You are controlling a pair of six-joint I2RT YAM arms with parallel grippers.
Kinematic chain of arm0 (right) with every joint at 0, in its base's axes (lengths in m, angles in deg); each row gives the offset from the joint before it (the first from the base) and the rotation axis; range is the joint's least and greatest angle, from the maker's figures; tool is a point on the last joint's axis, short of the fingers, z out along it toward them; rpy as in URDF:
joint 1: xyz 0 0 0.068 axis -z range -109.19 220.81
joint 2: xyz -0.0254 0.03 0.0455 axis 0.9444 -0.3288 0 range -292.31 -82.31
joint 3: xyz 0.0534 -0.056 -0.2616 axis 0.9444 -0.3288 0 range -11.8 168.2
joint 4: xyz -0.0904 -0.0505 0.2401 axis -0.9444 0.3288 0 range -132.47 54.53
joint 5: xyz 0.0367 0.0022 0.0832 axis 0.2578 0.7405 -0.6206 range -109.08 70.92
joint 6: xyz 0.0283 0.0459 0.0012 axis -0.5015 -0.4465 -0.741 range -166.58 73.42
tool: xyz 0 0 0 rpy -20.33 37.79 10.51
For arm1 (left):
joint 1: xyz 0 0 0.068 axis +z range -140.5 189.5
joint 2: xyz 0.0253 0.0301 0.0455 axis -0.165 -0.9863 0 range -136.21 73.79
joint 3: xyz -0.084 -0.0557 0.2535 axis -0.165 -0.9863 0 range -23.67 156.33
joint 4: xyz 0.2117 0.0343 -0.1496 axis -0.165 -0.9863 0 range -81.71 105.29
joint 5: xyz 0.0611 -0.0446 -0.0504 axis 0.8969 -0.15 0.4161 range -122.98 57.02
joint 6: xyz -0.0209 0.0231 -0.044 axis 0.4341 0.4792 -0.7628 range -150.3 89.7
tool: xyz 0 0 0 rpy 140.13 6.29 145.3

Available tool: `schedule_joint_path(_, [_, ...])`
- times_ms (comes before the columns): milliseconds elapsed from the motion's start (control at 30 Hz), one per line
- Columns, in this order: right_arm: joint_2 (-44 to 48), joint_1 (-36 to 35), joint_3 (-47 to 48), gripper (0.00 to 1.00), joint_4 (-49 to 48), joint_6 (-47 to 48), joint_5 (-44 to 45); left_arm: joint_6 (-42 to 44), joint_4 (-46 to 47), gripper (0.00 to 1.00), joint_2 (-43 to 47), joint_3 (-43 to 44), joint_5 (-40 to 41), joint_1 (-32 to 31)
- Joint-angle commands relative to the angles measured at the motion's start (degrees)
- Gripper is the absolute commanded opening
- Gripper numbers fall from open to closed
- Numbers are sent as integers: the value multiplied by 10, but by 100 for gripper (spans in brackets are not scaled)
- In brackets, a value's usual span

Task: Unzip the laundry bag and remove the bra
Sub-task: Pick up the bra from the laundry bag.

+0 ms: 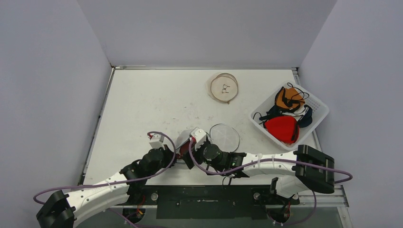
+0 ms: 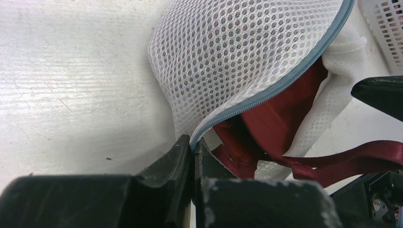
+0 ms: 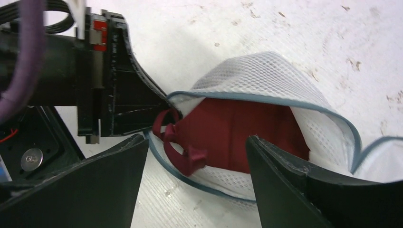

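Observation:
The white mesh laundry bag (image 2: 237,57) with a grey-blue zipper lies unzipped near the table's front edge (image 1: 184,137). Its mouth (image 3: 266,76) gapes toward my right gripper. The dark red bra (image 3: 237,133) sits inside, and a strap loop spills out over the bag's lower edge. In the left wrist view the bra (image 2: 280,114) shows under the lifted zipper rim. My left gripper (image 2: 193,142) is shut on the bag's zipper edge. At the mouth, my right gripper (image 3: 197,140) is open and holds nothing, the strap loop lying just beyond its fingertips.
A white basket (image 1: 323,111) with several coloured bras stands at the right. A round flat mesh bag (image 1: 224,137) lies just behind the right arm. Another round bag (image 1: 224,88) lies further back. Grey walls close in the table on three sides.

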Motion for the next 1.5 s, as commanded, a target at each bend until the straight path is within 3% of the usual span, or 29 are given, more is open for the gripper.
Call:
schedule_joint_path(0, [-32, -20, 54, 77, 8, 65, -13, 6, 33, 0, 9, -2, 8, -4])
schedule_joint_path(267, [-102, -31, 95, 73, 47, 87, 33, 8, 41, 0, 12, 2, 5, -5])
schedule_joint_path(1033, [-155, -20, 101, 52, -5, 49, 83, 3, 37, 0, 28, 4, -5, -6])
schedule_joint_path(1167, [-167, -18, 108, 39, 9, 39, 100, 2, 35, 0, 32, 4, -6, -5])
schedule_joint_path(1367, [-130, -17, 93, 7, -4, 24, 87, 0, 28, 0, 38, 4, -2, -6])
schedule_joint_path(1467, [-96, -10, 80, 5, -1, 5, 74, 0, 24, 0, 41, 5, 4, -5])
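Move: From the right hand, the loose strap of the dark red bra lies some 2 cm ahead, 3 cm left and 5 cm below. The bra's cups, still in the laundry bag, are about 6 cm ahead, 2 cm right and 8 cm down; the round lid is 5 cm ahead, 16 cm right and 10 cm down. For the left hand, which holds the bag's zipped rim, the strap is about 4 cm right, 1 cm back and 1 cm up. Swing the open right hand left about 3 cm, then take it down roughly 6 cm in two dips towards the bra strap beside the left fingertips, easing forward and tipping the fingers some 10 degrees further down. Close the fingers to pinch the strap at the bag's mouth. Keep the left grip on the zipped rim, raising it slightly. ##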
